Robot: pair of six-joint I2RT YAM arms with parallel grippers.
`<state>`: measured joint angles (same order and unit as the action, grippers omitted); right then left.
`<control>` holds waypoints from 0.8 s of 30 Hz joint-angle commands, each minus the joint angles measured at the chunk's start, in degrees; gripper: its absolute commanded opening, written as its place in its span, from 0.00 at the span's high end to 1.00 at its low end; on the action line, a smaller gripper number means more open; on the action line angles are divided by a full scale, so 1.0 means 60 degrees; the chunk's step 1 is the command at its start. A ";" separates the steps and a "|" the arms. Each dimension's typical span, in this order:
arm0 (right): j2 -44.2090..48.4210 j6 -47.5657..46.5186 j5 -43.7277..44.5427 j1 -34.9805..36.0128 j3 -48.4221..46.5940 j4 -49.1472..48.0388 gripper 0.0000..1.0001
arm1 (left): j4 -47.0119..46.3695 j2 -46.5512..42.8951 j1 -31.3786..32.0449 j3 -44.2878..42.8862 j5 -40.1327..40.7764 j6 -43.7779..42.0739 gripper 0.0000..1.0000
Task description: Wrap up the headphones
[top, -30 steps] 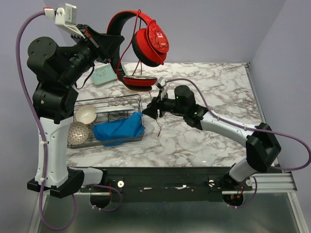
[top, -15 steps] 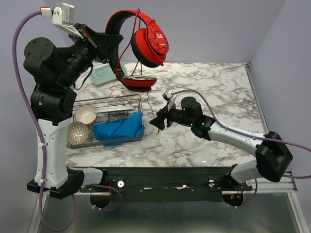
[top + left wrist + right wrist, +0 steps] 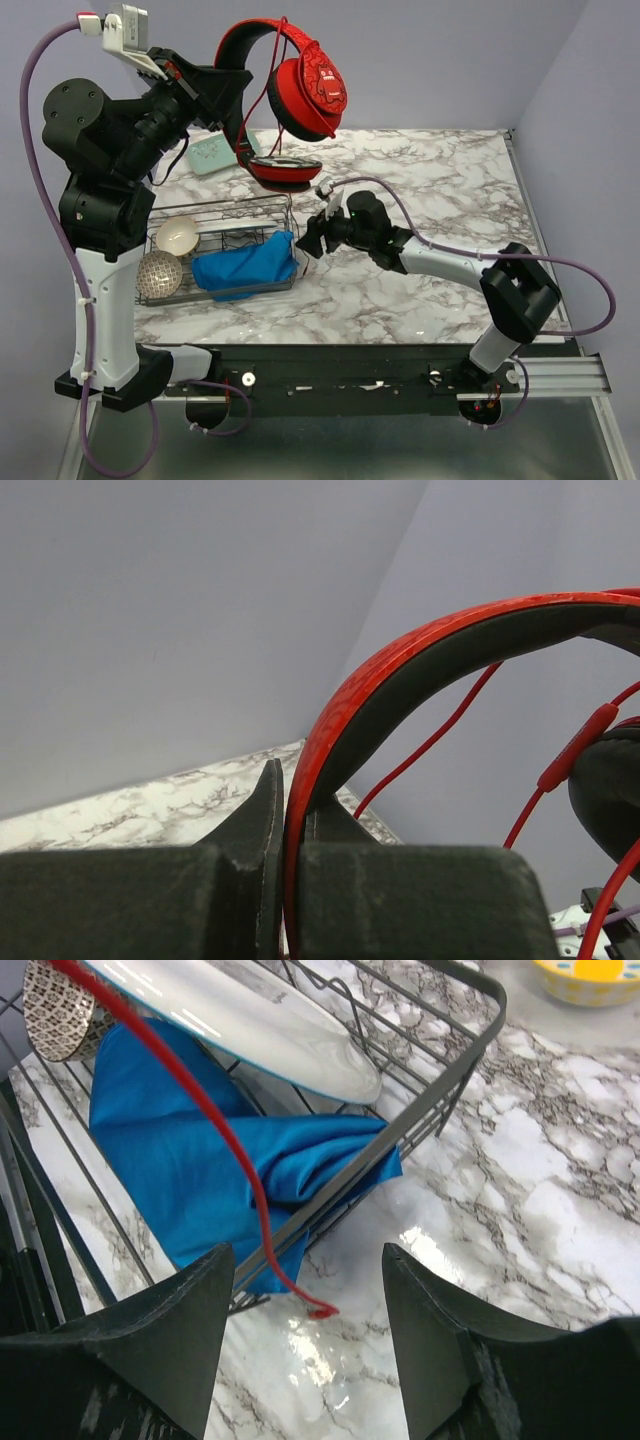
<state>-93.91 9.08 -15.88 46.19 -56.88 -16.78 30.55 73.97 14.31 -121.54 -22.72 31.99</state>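
Note:
The red headphones hang high over the table's back left by their headband (image 3: 250, 38), which my left gripper (image 3: 236, 100) is shut on. In the left wrist view the headband (image 3: 420, 650) runs up from between the shut fingers of the left gripper (image 3: 290, 820). One cup (image 3: 312, 92) faces right and the other cup (image 3: 286, 170) hangs lower. The thin red cable (image 3: 230, 1130) droops over the rack, and its free end (image 3: 320, 1310) dangles between the fingers of my open right gripper (image 3: 305, 1260) without touching either. In the top view the right gripper (image 3: 305, 240) sits at the rack's right end.
A wire rack (image 3: 200, 212) at the left holds a white bowl (image 3: 177, 235), a patterned bowl (image 3: 160, 275), a blue cloth (image 3: 245, 265) and a white plate (image 3: 260, 1020). A teal dish (image 3: 212, 153) lies behind it. A yellow object (image 3: 600, 975) shows at the wrist view's top right.
The right gripper came down by the rack's right end with its jaws wider. The left arm and headphones barely moved.

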 commanded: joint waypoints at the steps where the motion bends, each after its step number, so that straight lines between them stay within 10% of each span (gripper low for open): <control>1: -0.0637 0.0171 -0.0253 0.0079 -0.0934 -0.0207 0.33 | -0.0227 -0.0127 -0.0040 -0.0281 -0.0198 0.0323 1.00; 6: -0.1018 0.0303 -0.0459 0.0079 -0.1256 -0.0237 0.43 | -0.0213 -0.0141 -0.0040 -0.0267 -0.0169 0.0308 1.00; 13: -0.1049 0.0508 -0.0913 0.0094 -0.1272 -0.0149 0.99 | 0.0035 -0.0098 -0.0084 -0.0237 0.0443 0.0528 1.00; 24: -0.0360 -0.1318 0.1135 0.2493 -0.2703 0.4356 0.99 | -0.0125 0.1044 -0.1870 -0.0281 0.2758 0.1643 1.00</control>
<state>-99.26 9.52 -15.84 52.12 -65.43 -6.83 32.62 76.60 6.68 -121.97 -16.21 37.87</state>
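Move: Red cable hangs from the headphones in the left gripper; its lower part is just beyond the open right fingertips, about 2 cm left and 1 cm forward at their height. From the right hand, the rack's right end is roughly 4 cm left, 4 cm ahead and 10 cm lower, the blue cloth some 14 cm left, level with it and 12 cm lower. The cable spot lies about 45 cm below the left hand, 8 cm right and 4 cm ahead. Ease the right gripper about 3 cm left and slightly forward so the hanging cable sits between the fingers, shut them on it, then pull back some 4 cm, sinking a little. Keep the left gripper shut on the headband and still until the cable is caught, then swing it forward and left about 7 cm, turning counter-clockwise some 10 degrees. ##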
